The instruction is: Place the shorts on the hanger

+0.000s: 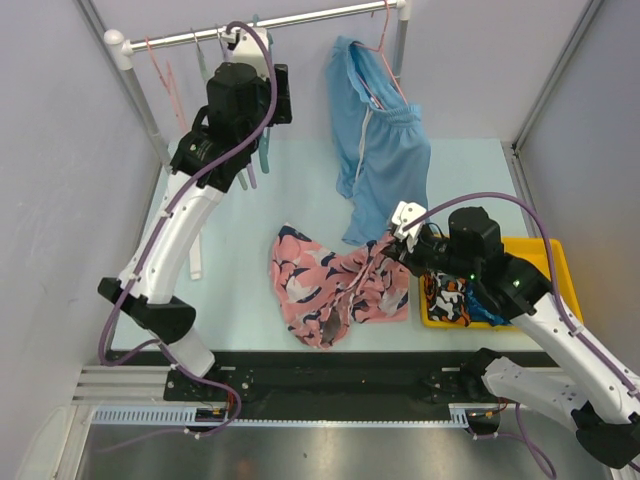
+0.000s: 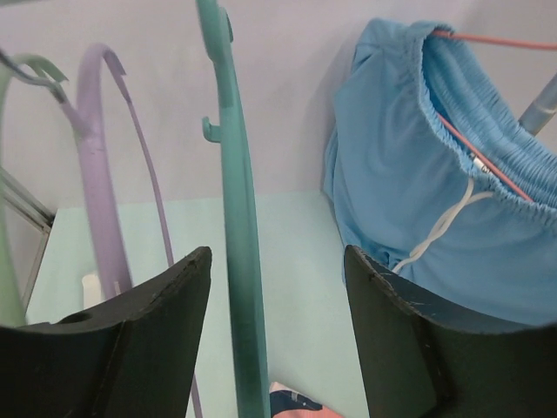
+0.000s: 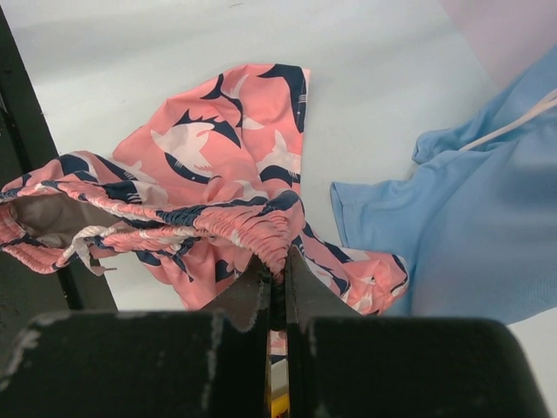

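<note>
The pink shorts (image 1: pixel 320 285) with the navy and white print lie crumpled on the pale table in front of the arms. My right gripper (image 1: pixel 392 246) is shut on their gathered waistband (image 3: pixel 261 233) and lifts that edge a little; the rest trails on the table (image 3: pixel 218 165). Its fingertips (image 3: pixel 261 292) pinch the fabric. The teal hanger (image 1: pixel 263 152) hangs from the rail at the back left. My left gripper (image 2: pixel 277 287) is open with the hanger's teal arm (image 2: pixel 239 261) running between its fingers, nearer the left one, without touching either.
Light-blue shorts (image 1: pixel 380 150) hang on a red hanger from the rail (image 1: pixel 300 20). Purple (image 2: pixel 100 192) and pale green (image 2: pixel 9 261) hangers hang left of the teal one. A yellow tray (image 1: pixel 555 265) with patterned clothes (image 1: pixel 455 298) sits at the right.
</note>
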Tool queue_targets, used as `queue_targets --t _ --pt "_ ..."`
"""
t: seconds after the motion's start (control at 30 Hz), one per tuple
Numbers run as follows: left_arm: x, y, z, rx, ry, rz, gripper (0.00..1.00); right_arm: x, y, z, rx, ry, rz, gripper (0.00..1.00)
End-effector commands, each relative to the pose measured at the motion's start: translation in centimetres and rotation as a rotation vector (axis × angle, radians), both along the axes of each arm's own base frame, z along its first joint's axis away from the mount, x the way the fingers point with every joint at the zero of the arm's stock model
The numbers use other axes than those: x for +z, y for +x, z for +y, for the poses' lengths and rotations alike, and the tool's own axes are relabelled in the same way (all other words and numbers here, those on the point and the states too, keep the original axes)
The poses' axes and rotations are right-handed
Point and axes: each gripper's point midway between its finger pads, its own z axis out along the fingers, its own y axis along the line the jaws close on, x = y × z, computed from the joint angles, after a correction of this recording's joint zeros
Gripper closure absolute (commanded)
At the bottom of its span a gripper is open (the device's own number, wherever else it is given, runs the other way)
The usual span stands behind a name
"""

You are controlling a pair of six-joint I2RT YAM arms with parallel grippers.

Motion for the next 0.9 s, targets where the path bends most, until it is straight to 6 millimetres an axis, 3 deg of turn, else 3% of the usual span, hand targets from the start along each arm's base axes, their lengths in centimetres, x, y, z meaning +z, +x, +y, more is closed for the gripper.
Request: queue_targets --t 0.0,0.23,0.3,0.57,0.73,0.87 --pt "1.1 0.3 -0.2 -0.025 -0.036 -0.015 0.34 1.8 0.0 -0.1 -0.008 0.063 -0.043 1.0" --pt "0.3 1.5 -0.4 -0.03 -0.039 0.009 0.41 1.7 0.0 -0.2 -0.008 0.068 -0.039 1.0" --pt "0.2 2.0 -0.4 -0.031 -0.043 0.01 0.51 1.7 0.1 -0.2 -0.01 0.07 -0.04 1.0" --pt "3.2 2.0 -0.4 -0.055 -0.064 -0.084 0.91 1.5 0.3 -0.3 -0.012 0.075 -0.033 1.0" --pt "6.0 1.4 0.0 -0.061 -0.079 -0.172 0.99 1.5 0.4 -0.2 -0.012 0.077 -0.032 1.0" --pt "8.0 -0.4 0.0 -0.11 -0.109 -0.226 1.0 1.6 0.6 -0.2 -0.017 0.081 -0.034 1.0"
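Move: The teal hanger hangs edge-on between my open left fingers, its neck and near shoulder about 3 cm ahead and 1 cm to the left, roughly level. From this hand the purple hanger is some 7 cm left and 3 cm ahead; the rail is about 5 cm ahead, straight above by 9 cm. The blue shorts hang about 27 cm right, 8 cm farther out and 15 cm lower. From my right hand the teal hanger is about 25 cm ahead, 34 cm left and 18 cm up. With my left hand I ease forward about 3 cm, dipping some 2 cm first so the teal hanger comes deep between the fingers, then shut them on its near shoulder just below the neck. Keeping that pinch I rise about 3 cm towards the rail, the fingertips tipping slightly back up. ##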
